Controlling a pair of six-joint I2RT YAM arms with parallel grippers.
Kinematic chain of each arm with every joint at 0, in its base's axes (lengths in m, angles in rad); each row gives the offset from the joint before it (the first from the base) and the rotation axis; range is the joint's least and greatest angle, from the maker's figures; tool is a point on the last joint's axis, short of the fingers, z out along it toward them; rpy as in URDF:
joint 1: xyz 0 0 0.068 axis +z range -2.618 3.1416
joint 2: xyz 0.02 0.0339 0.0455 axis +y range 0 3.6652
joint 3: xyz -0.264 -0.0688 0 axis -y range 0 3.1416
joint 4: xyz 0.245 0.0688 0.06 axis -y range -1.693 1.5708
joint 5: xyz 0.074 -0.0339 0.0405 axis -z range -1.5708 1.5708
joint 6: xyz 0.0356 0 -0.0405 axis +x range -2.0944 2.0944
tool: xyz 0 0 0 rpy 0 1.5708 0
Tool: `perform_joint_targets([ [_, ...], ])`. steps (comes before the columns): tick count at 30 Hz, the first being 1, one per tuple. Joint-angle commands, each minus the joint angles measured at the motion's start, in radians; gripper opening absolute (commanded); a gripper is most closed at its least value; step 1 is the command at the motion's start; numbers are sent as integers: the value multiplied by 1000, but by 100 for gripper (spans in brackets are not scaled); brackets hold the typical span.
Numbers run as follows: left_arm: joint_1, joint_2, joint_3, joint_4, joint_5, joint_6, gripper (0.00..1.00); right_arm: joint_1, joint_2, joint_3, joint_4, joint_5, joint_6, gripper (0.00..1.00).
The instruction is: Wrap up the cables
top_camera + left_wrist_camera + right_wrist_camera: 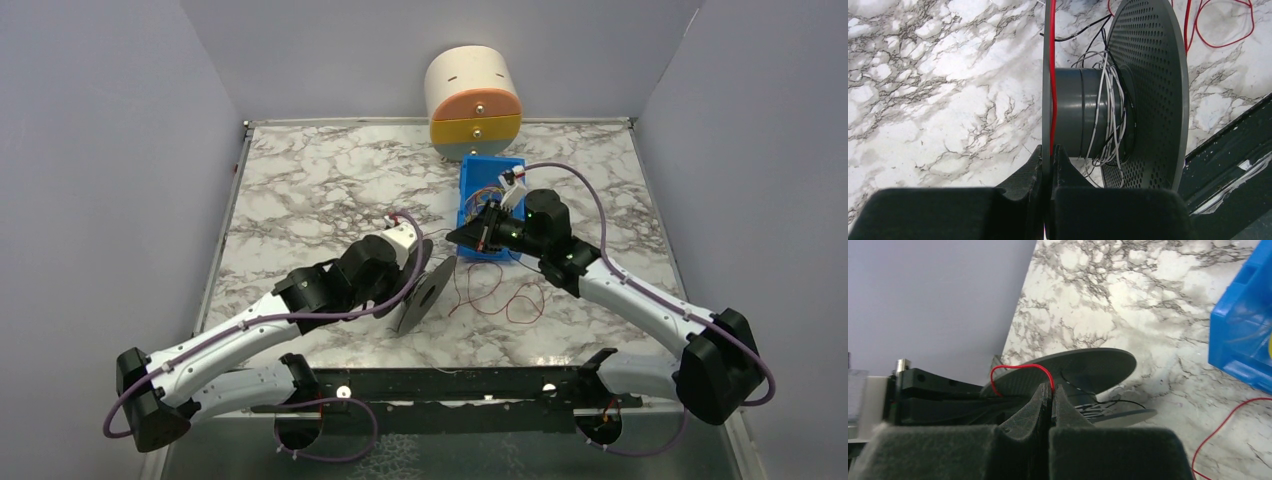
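Observation:
A dark grey spool (420,296) stands on edge in the middle of the table. My left gripper (1050,151) (427,263) is shut on its near flange (1046,75). The thin red cable (1052,75) runs along that flange and down between the fingers. White and black wires sit wound on the hub (1075,115), and beyond them is the perforated far flange (1153,85). My right gripper (1052,388) (453,237) is shut on the red cable (1020,366), which arcs over to the spool (1088,362). Loose red loops (495,296) lie on the marble to the right of the spool.
A blue bin (490,190) (1243,325) with wires in it sits just behind my right gripper. A round cream and orange drawer unit (473,100) stands at the back wall. A black rail (450,385) runs along the near table edge.

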Motion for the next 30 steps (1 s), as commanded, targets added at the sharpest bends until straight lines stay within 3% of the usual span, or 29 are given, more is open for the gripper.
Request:
perform_joint_targets([
  [1, 1, -59, 15, 48, 0, -3, 0, 5, -42, 26, -75, 88, -75, 1],
  [8, 1, -101, 38, 48, 26, -6, 0, 5, -76, 12, -140, 212, -177, 1],
  [16, 1, -159, 111, 43, 39, -16, 0, 6, -60, -57, -80, 218, -244, 1],
  [25, 1, -182, 196, 33, 30, -17, 0, 5, -43, -137, 12, 204, -266, 24],
  [30, 1, -190, 220, 34, 10, -25, 0, 4, -30, -162, 44, 198, -265, 27],
])
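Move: The left hand still pinches the spool's flange rim with the red cable; the spool's middle lies about 2 cm ahead of it, 4 cm right and 7 cm below. From the right hand, still holding the red cable, the spool's middle is roughly 5 cm back, 6 cm left and 12 cm below; the blue bin some 13 cm ahead and 9 cm right, the loose cable loops about 3 cm back and 10 cm right, both about 20 cm below. Left hand lifts the pinched spool about 10 cm; right sinks 6 cm, rightwards too, fingers parting around cable. ##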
